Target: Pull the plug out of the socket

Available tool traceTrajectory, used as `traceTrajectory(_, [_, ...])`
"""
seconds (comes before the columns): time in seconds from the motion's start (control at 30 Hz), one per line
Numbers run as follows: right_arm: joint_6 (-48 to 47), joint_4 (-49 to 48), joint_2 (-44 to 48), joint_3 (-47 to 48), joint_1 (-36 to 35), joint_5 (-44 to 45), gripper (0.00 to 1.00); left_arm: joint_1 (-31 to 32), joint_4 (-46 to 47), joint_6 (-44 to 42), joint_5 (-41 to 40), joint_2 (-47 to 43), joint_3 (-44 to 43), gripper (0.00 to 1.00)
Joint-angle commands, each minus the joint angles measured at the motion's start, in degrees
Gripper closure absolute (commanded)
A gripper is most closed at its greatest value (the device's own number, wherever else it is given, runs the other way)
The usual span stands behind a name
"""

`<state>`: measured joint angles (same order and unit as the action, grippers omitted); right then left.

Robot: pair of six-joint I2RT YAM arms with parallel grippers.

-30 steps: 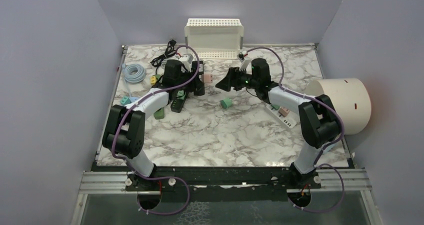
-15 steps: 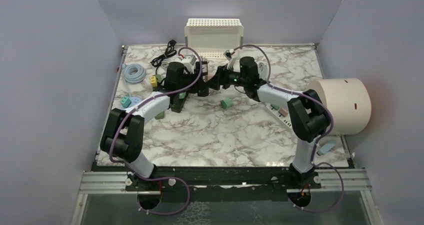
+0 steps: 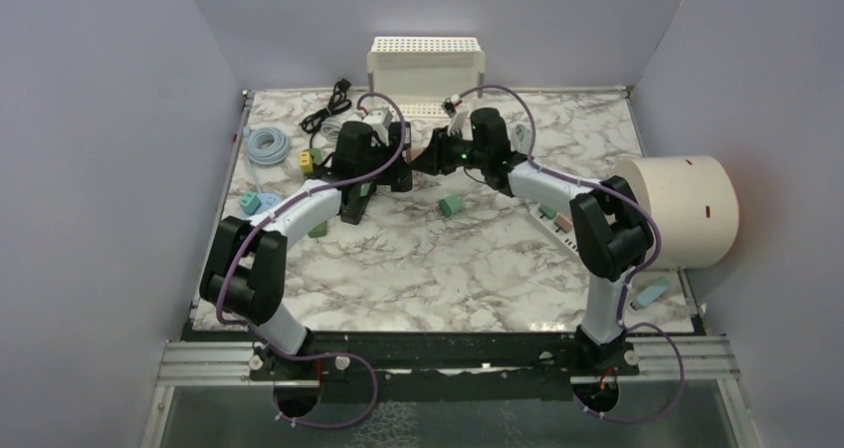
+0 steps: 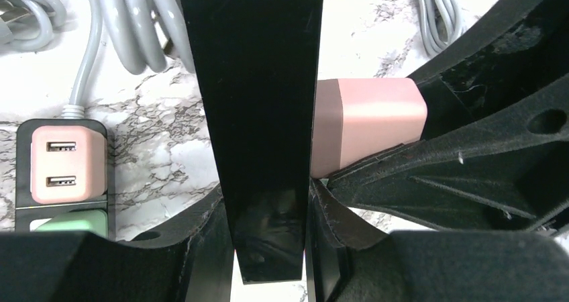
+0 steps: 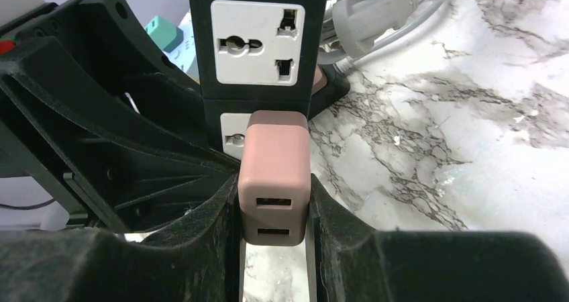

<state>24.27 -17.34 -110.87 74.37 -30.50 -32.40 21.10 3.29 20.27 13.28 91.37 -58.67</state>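
Note:
A black power strip [image 4: 258, 114] stands on edge between my left gripper's [image 4: 268, 228] fingers, which are shut on it. A pink USB plug [image 5: 275, 174] sits in the strip's lower white socket; the upper socket [image 5: 255, 43] is free. My right gripper [image 5: 275, 215] is shut on the plug, one finger pressed on each side. In the left wrist view the plug [image 4: 372, 124] sticks out to the right of the strip into the right gripper's fingers [image 4: 483, 147]. In the top view both grippers meet at the back middle, left [image 3: 391, 169], right [image 3: 426, 159].
A second black strip with a pink USB cube [image 4: 64, 164] and grey cable [image 4: 127, 27] lie left of the held strip. In the top view: white perforated basket [image 3: 426, 65] at the back, white cylinder [image 3: 687, 209] right, white power strip [image 3: 560, 227], green plug [image 3: 451, 206], blue coiled cable [image 3: 267, 144].
My right gripper has moved left to the pink plug and shut on it. My left gripper has stayed shut on the black power strip, shifting slightly.

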Motion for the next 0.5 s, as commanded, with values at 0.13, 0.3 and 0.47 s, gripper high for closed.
traceTrajectory(0.13, [-3.67,9.33,13.86,-0.86,-0.43,12.80,0.99,0.03,-3.67,0.43,-19.61,2.25,-9.18,1.00])
traceTrajectory(0.3, [-1.26,4.97,20.38,-4.96,-0.44,9.11,0.99,-0.66,-9.56,2.57,-22.76,5.73,-14.90,1.00])
traceTrajectory(0.47, [-0.02,5.28,22.93,-7.49,-0.44,9.22,0.99,-1.35,-6.55,1.98,-21.58,7.42,-16.91,1.00])
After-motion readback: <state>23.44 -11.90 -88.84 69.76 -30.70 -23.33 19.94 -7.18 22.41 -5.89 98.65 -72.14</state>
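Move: The right fingers already grip the pink plug, and its socket on the black strip is about 3 cm to their left and 1 cm ahead. The left hand keeps hold of that strip, with the pink plug some 4 cm to its right and 2 cm ahead. A loose green plug lies roughly 8 cm to the right hand's right, 10 cm back and 12 cm below; a dark strip lies about 9 cm left of the left hand, 6 cm back and 12 cm below. Keeping both grips, the right hand pulls right, then mostly up 13 cm; the left draws its strip forward-left. ##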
